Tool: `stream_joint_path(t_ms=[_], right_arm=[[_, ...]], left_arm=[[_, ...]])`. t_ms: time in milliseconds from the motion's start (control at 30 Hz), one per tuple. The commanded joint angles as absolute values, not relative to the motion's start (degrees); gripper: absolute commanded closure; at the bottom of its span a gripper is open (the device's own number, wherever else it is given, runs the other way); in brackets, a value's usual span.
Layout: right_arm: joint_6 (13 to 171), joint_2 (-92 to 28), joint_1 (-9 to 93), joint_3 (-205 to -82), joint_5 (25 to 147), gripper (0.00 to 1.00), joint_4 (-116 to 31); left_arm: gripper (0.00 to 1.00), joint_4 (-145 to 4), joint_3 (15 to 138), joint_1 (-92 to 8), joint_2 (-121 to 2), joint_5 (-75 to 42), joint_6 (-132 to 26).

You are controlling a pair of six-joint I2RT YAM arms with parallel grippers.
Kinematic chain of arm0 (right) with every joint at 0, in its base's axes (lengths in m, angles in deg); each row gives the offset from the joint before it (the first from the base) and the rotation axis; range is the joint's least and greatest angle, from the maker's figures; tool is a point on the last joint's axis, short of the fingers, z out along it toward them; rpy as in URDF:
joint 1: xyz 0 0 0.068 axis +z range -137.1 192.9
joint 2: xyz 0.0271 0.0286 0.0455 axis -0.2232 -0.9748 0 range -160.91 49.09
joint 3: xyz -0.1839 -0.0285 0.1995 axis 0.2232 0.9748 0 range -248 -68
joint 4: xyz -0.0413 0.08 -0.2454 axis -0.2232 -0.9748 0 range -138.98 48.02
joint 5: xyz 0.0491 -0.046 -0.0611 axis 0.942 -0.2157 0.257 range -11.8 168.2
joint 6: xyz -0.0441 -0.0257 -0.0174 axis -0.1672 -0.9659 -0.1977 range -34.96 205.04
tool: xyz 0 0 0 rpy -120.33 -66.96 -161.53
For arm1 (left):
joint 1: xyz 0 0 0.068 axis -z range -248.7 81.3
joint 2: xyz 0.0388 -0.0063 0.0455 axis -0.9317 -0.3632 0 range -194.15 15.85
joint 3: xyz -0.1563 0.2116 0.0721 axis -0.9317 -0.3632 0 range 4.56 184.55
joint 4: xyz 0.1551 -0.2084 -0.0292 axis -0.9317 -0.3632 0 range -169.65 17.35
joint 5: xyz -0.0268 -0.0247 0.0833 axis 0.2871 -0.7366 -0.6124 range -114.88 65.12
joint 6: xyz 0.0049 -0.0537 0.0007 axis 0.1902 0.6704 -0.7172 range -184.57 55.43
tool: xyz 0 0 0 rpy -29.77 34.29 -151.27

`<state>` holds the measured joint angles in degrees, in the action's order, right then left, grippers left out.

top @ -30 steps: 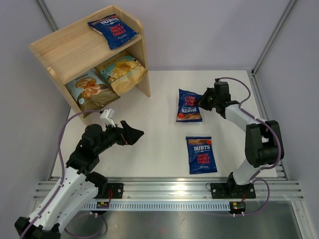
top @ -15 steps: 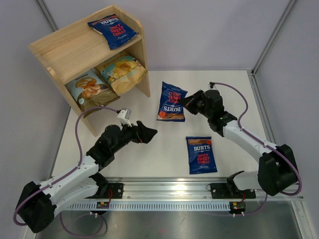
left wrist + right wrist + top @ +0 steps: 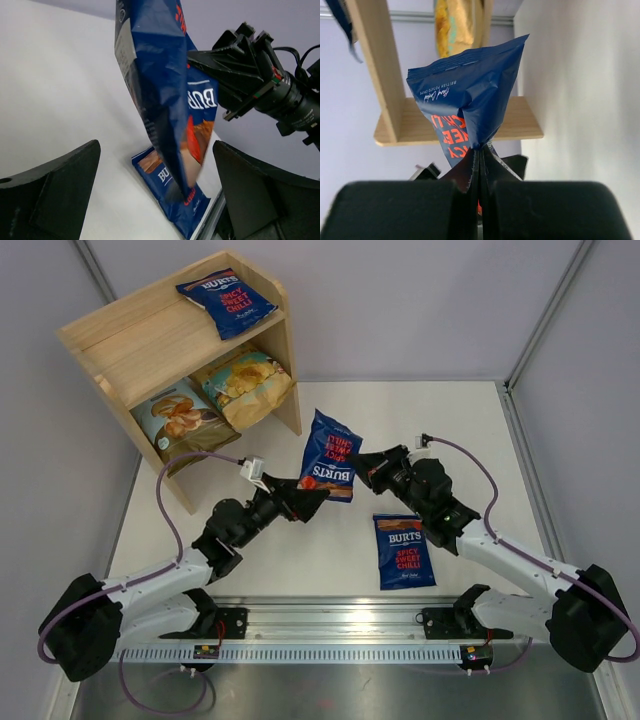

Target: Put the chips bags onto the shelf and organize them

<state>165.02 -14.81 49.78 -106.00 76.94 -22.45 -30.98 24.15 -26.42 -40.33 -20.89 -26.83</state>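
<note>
My right gripper [image 3: 364,469] [image 3: 480,167] is shut on one edge of a dark blue chips bag [image 3: 329,454] [image 3: 469,97] and holds it in the air at mid-table. My left gripper [image 3: 314,496] [image 3: 156,167] stands wide open. The hanging bag [image 3: 167,107] dips between its fingers without touching either. A second dark blue bag [image 3: 404,550] [image 3: 176,212] lies flat on the table. A third [image 3: 227,302] lies on the top tier of the wooden shelf [image 3: 140,340]. The pale blue-olive bag [image 3: 180,422] and the tan-yellow bag [image 3: 246,386] sit on the lower tier.
The shelf stands at the far left corner, with bare wood left of the bag on its top tier. A metal rail [image 3: 340,618] runs along the near edge, and grey walls close in the table.
My right arm has lifted the dark blue bag off the table and carried it left. My left arm has reached right until its open fingers flank the bag's lower end.
</note>
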Motion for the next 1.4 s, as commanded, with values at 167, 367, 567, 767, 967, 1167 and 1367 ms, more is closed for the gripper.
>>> stream_joint_path(t_ms=[167, 367, 567, 767, 967, 1167, 1367], right_arm=[[171.35, -13.84, 56.66, -105.53, 68.27, 1.0, -12.55], [169.77, -13.32, 57.72, -106.32, 67.13, 0.98, -13.76], [160.99, -7.43, 57.46, -108.34, 60.37, 0.5, -25.0], [152.12, -0.4, 55.79, -110.19, 54.05, 0.2, -38.02], [145.69, 5.84, 54.56, -110.28, 49.11, 0.16, -46.98], [143.14, 9.45, 54.03, -110.19, 47.0, 0.15, -51.12], [142.96, 12.69, 54.03, -110.1, 45.68, 0.15, -54.11]], left_arm=[[0.49, -15.43, 25.73, -22.39, -43.38, -26.96, -25.81], [0.84, -16.48, 24.95, -20.89, -39.79, -30.33, -25.63], [0.99, -28.07, 26.87, -20.89, -30.56, -29.54, -27.56], [0.99, -44.32, 36.35, -20.89, -24.31, -27.61, -31.87], [1.0, -62.6, 53.64, -20.98, -23.61, -31.63, -36.44], [0.95, -80.89, 73.96, -21.68, -28.43, -49.73, -38.2], [0.96, -98.63, 98.31, -32.36, -41.26, -53.11, -32.15]])
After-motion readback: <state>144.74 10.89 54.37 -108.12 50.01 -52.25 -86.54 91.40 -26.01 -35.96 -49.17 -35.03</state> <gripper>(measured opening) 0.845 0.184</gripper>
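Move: The chips bag being passed hangs with its lower end already between the left hand's open fingers, its middle about 8 cm ahead, 4 cm to the right and 4 cm up. The upper shelf's free part is some 20 cm ahead, 26 cm left and 13 cm up; the shelved blue bag is about 28 cm ahead, 14 cm left and 15 cm up. From the right hand, still pinching the bag's edge, its middle is about 5 cm left and 1 cm ahead. The blue bag changes hands: the left fingers close on its lower end, then the right fingers open and let go, backing off about 11 cm to the right and a little back while turning some 20 degrees clockwise. The left hand keeps its pinch and carries the bag up about 34 cm, slowly at first, then fast, swinging 13 cm left and about 30 degrees counter-clockwise to above shelf level. ##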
